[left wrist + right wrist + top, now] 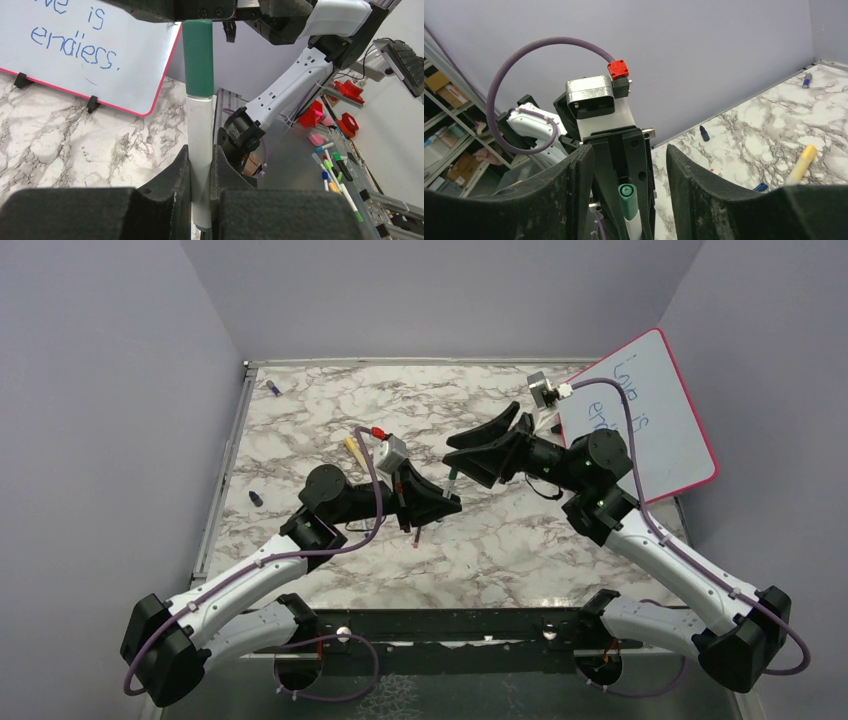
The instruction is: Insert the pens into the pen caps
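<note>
A white pen (200,135) stands upright between the fingers of my left gripper (201,156), which is shut on its lower body. A green pen cap (198,57) sits on the pen's upper end. In the right wrist view the same green cap (627,197) and white pen (634,227) lie in the gap of my right gripper (629,150), whose jaws stand wide and apart from the cap. From above, my right gripper (450,453) hovers just over the left gripper (447,502), with the green cap (452,478) between them.
A pink-framed whiteboard (650,410) leans at the back right. On the marble lie a yellow pen (352,448), a dark blue cap (256,498) at the left, and another blue piece (271,387) in the far left corner. A reddish pen (415,542) lies below my left gripper.
</note>
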Action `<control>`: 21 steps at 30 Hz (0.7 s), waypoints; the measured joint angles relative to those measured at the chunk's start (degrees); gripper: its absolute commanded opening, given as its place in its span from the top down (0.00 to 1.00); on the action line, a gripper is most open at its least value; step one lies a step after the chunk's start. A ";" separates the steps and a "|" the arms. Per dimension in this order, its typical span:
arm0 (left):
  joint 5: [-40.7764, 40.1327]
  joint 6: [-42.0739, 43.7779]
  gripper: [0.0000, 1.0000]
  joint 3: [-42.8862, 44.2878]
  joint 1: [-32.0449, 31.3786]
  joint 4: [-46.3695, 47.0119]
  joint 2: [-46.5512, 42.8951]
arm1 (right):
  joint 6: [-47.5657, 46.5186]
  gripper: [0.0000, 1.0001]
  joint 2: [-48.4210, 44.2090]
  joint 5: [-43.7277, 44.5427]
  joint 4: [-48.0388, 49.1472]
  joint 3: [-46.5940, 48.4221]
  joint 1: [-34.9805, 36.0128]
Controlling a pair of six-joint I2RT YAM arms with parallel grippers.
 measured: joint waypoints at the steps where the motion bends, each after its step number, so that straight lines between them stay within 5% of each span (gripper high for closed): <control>1: 0.02 0.00 1.00 0.00 0.00 0.00 0.07 | 0.04 0.45 0.33 -0.02 -0.02 0.00 0.00; 15: 0.00 -0.07 1.00 0.44 0.00 -0.07 0.44 | 0.52 0.64 2.21 -3.08 0.00 0.00 0.00; 21: 0.00 -0.13 1.00 0.79 0.02 -0.87 0.44 | 0.96 0.90 2.89 -4.72 0.02 0.02 0.00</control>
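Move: Just below the right hand stands the marker's green cap, some 3 cm down, about 2 cm back and 1 cm to its left. The white marker barrel runs on below, its middle about 7 cm under the right hand, 4 cm back and 1 cm left; a red pen lies on the table roughly 41 cm below, 6 cm ahead and 7 cm left. From the left hand, which still pinches the barrel, the cap is about 5 cm up and 3 cm ahead, level sideways. Sinking about 2 cm and easing 1 cm left, the right hand brings its wide-open fingers down on either side of the green cap and closes them most of the way round it, turning some 5 degrees counter-clockwise. The left hand stays in place and keeps its pinch on the white barrel. ##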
